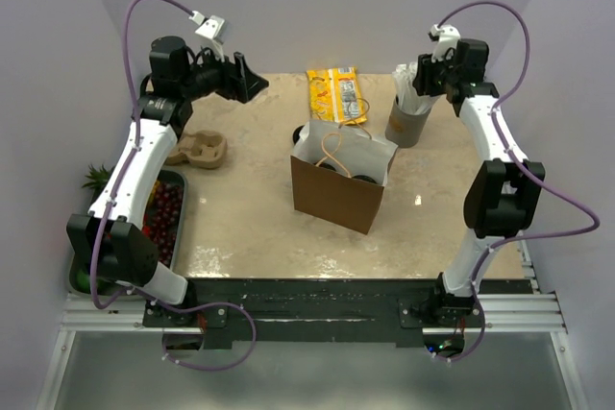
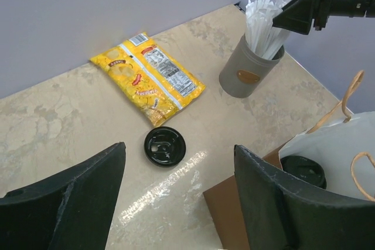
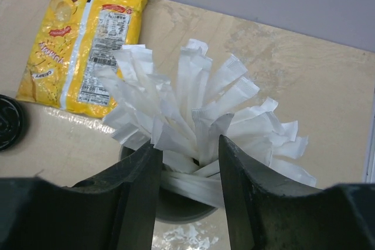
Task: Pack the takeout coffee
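The takeout coffee stands inside an open brown paper bag (image 1: pixel 336 194); only its two black lids (image 1: pixel 330 166) (image 1: pixel 363 178) show, one also in the left wrist view (image 2: pixel 303 171). A loose black lid (image 2: pixel 165 146) lies on the table behind the bag (image 2: pixel 246 215). My left gripper (image 2: pixel 179 148) hangs open above the table's far left, holding nothing. My right gripper (image 3: pixel 190 168) is over the grey cup (image 1: pixel 407 124) of white wrapped straws (image 3: pixel 193 103). Its fingers are half closed on either side of several straws, and I see no firm grip.
A yellow snack bag (image 1: pixel 336 93) lies at the back middle. A moulded cardboard carrier (image 1: pixel 199 149) sits at the left. A bin of red fruit (image 1: pixel 165 213) stands off the table's left edge. Walls close in the back and sides.
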Action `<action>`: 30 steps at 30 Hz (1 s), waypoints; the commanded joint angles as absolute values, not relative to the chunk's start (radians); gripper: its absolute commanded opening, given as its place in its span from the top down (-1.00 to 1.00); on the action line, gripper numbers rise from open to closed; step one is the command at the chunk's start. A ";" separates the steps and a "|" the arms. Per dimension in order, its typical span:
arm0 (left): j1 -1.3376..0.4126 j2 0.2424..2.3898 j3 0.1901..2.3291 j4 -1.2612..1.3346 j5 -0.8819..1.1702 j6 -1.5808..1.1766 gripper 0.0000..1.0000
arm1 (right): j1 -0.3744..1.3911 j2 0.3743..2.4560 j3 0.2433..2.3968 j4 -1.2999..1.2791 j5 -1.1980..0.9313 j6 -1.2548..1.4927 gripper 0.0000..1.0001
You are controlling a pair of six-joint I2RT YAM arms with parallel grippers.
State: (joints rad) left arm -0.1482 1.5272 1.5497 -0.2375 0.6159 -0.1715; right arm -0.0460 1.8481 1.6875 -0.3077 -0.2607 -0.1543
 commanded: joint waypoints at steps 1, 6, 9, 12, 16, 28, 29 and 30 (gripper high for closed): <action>-0.135 1.482 1.549 -0.248 0.597 -0.132 -0.57 | -0.046 1.861 1.753 -0.215 -0.279 -0.129 0.10; -0.132 1.471 1.534 -0.252 0.589 -0.127 -0.57 | -0.044 1.885 1.773 -0.212 -0.276 -0.126 0.19; -0.132 1.468 1.526 -0.249 0.591 -0.129 -0.57 | -0.046 1.881 1.772 -0.204 -0.285 -0.127 0.31; -0.132 1.471 1.523 -0.244 0.597 -0.133 -0.57 | -0.044 1.870 1.764 -0.193 -0.288 -0.123 0.53; -0.132 1.477 1.519 -0.242 0.603 -0.146 -0.57 | -0.046 1.849 1.763 -0.201 -0.288 -0.123 0.80; -0.132 1.473 1.496 -0.204 0.638 -0.186 -0.58 | -0.046 1.675 1.778 -0.241 -0.299 -0.106 1.00; -0.132 1.473 1.493 -0.198 0.643 -0.190 -0.58 | -0.045 1.664 1.779 -0.247 -0.299 -0.103 1.00; -0.132 1.471 1.490 -0.195 0.646 -0.193 -0.58 | -0.044 1.654 1.781 -0.250 -0.301 -0.094 1.00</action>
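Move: The white straws fan out at the right hand's open fingertips, their middle roughly 1 cm ahead, 1 cm left and 3 cm below. The grey straw cup sits some 11 cm below, 2 cm back and 2 cm left; the yellow bag lies about 10 cm ahead, 19 cm left and 16 cm below, the paper box 13 cm back, 18 cm left and 9 cm below. From the left hand the straws are about 10 cm ahead, 40 cm right and 13 cm lower. The right hand eases 2 cm forward, pinches a straw or two shut, then lifts about 9 cm, drawing back slightly. ##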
